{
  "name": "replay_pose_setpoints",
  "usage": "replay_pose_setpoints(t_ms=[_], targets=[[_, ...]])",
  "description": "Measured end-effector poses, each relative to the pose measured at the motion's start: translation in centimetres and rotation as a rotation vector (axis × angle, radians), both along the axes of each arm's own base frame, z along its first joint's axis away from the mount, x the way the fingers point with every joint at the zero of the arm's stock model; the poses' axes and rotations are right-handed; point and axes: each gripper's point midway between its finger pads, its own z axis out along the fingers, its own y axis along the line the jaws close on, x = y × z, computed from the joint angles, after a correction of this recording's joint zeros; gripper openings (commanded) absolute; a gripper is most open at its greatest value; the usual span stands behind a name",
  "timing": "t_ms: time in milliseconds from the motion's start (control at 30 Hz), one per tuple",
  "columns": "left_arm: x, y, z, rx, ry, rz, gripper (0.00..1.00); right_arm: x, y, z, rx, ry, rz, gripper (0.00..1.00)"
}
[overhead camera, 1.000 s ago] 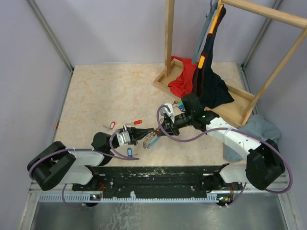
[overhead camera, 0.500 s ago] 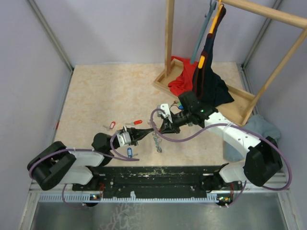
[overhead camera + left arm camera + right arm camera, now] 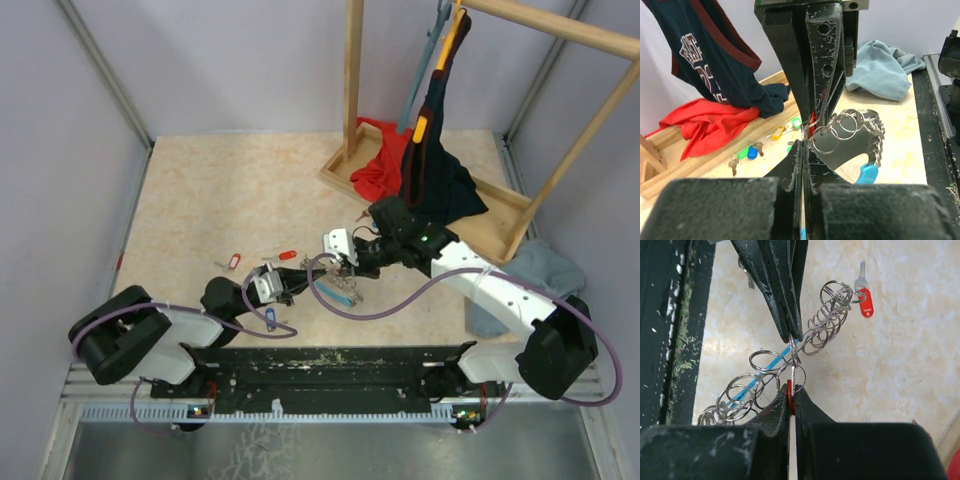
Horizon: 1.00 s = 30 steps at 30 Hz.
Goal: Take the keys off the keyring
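Observation:
The keyring (image 3: 338,291), a chain of steel rings with a light-blue sleeve (image 3: 867,174), hangs between my two grippers just above the table. My left gripper (image 3: 300,280) is shut on one ring of it; in the left wrist view its jaws (image 3: 805,142) pinch the ring edge. My right gripper (image 3: 345,265) is shut on a red-tagged key (image 3: 789,390) that hangs from a ring right under the left fingertips (image 3: 792,335). Another red-tagged key (image 3: 865,302) lies loose on the table near the far end of the keyring (image 3: 827,322).
Loose keys lie on the table: two red-tagged ones (image 3: 235,261) (image 3: 287,255), a blue one (image 3: 270,318), and yellow (image 3: 777,132), green (image 3: 743,152) and blue (image 3: 754,152) ones by the wooden rack base (image 3: 480,235). Red cloth (image 3: 385,165), a navy shirt (image 3: 440,180) and a light-blue towel (image 3: 545,265) are at the right.
The keyring has swung and turned, still hanging below the grippers. The right wrist has turned with its gripper almost in place; the left arm has shifted slightly right.

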Motion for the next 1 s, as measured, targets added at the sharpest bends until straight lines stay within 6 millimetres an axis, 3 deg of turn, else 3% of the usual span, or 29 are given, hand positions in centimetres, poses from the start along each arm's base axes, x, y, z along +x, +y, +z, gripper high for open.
replay_pose_setpoints(t_ms=[400, 800, 900, 1000], targets=[[1.0, -0.5, -1.3, 0.009, 0.06, 0.076, 0.0, 1.1, -1.6, -1.0, -0.151, -0.136, -0.03, 0.0], [2.0, -1.0, -2.5, 0.052, 0.031, 0.118, 0.0, 1.4, -2.6, -0.9, -0.218, -0.116, -0.051, 0.0], [2.0, -1.1, -2.5, 0.052, 0.035, 0.115, 0.21, 1.5, -2.7, -1.8, -0.221, -0.054, -0.063, 0.0], [1.8, -0.9, -2.5, 0.045, 0.053, 0.111, 0.3, 1.5, -3.2, -2.6, -0.219, 0.045, -0.082, 0.0]])
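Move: The left fingers, shut on a ring of the keyring, have the red tag pinched in the right fingers about 4 cm to their right, 1 cm back and 1 cm higher. A loose red key tag lies 3 cm ahead, 6 cm left and some 12 cm below them. From the right fingers the pinched ring is about 4 cm left, 1 cm ahead and 1 cm lower; the blue strip hangs 5 cm back, 1 cm left and 6 cm below. Both sink forward, the right drawing 3 cm rightward with its grip kept; the left finally opens partway, releasing the ring. ##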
